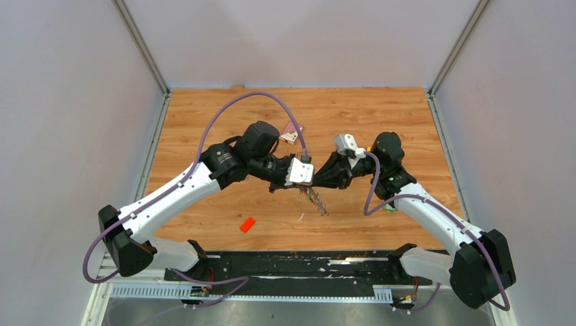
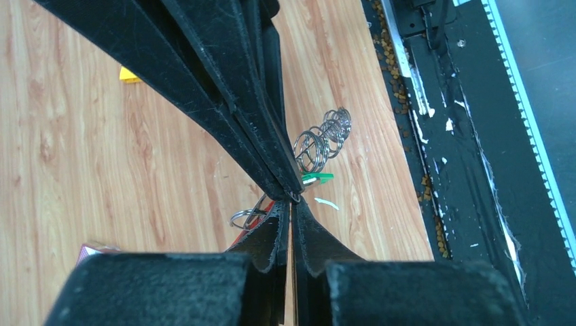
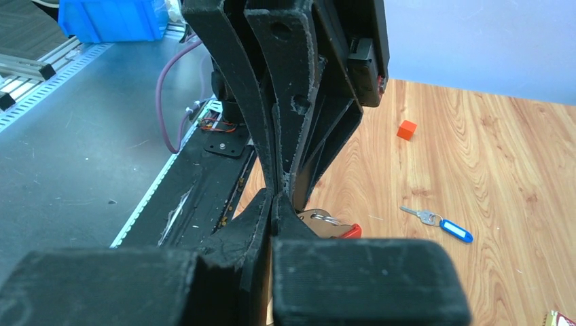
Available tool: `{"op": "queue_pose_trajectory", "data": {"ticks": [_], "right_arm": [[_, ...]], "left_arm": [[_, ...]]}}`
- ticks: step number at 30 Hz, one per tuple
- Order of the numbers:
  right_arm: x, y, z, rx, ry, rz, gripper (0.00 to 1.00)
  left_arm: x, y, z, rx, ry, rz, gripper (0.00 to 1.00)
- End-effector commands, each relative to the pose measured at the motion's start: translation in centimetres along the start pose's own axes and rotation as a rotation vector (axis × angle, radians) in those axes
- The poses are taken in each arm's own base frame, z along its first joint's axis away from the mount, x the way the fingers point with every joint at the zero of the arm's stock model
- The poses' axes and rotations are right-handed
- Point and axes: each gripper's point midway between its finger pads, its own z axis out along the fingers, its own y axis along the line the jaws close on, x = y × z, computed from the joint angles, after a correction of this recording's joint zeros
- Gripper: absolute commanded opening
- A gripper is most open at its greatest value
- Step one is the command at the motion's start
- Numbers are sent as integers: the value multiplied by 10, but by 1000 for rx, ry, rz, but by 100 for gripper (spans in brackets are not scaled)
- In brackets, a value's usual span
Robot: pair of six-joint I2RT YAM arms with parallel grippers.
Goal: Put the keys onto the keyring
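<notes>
Above the middle of the table my two grippers meet tip to tip. The left gripper (image 1: 310, 182) (image 2: 291, 204) is shut, and so is the right gripper (image 1: 318, 180) (image 3: 274, 198). A small wire ring (image 2: 293, 197) of the keyring (image 1: 316, 201) is pinched where the tips meet. The bunch hangs below them: a chain of silver rings (image 2: 326, 139), a red strap (image 2: 263, 209) (image 3: 349, 231) and a key with a green tag (image 2: 318, 178). A blue-tagged key (image 3: 441, 223) lies loose on the wood. The jaws hide how the pinched ring joins the rest.
A small orange-red block (image 1: 247, 225) (image 3: 406, 129) lies near the front. A red and white packet (image 1: 292, 133) sits behind the left wrist. The black base strip (image 1: 292, 265) runs along the table's near edge. A blue bin (image 3: 112, 17) stands off the table.
</notes>
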Motion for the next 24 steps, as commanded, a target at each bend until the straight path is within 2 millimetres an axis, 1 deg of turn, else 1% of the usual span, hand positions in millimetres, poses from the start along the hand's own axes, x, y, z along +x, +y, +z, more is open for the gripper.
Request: {"op": "queue_pose_trajectory", "data": {"ticks": [1, 6, 11, 15, 18, 21, 24], "right_arm": [[-13, 4, 7, -22, -12, -91, 0], [-7, 0, 6, -3, 15, -97, 0], [-7, -7, 4, 30, 28, -99, 0], [-6, -14, 1, 69, 35, -91, 0], [-5, -17, 1, 81, 37, -83, 0], [-6, -18, 1, 87, 36, -79, 0], [-7, -18, 1, 88, 32, -79, 0]], "left_arm": [[-39, 39, 1, -141, -125, 90, 9], [-42, 38, -8, -160, -122, 107, 20], [-41, 34, -24, -194, -97, 151, 27], [-37, 24, -32, -191, -90, 181, 34], [-36, 17, -33, -176, -95, 190, 37], [-35, 12, -32, -151, -104, 193, 39], [-31, 8, -28, -125, -100, 193, 39]]}}
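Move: The keyring is gripped at the right fingertips, with the left fingertips right up against it. Its body and rings hang with their middle some 3 cm back from both hand points, roughly 1 cm to the right and 4 cm below. On the table about 25 cm below the left hand, a red block lies around 17 cm left and 5 cm back, and a blue-tagged key about 18 cm left and 14 cm ahead. The left fingers spread from nearly shut to somewhat under half open and let go of the small ring at the right fingertips; the hand first eases about 1.5 cm forward, then lifts some 4 cm, tilting roughly 10 degrees and drifting slightly back and left. The right hand keeps its pinch on the keyring and carries it slowly about 1.5 cm forward and 1 cm down. ##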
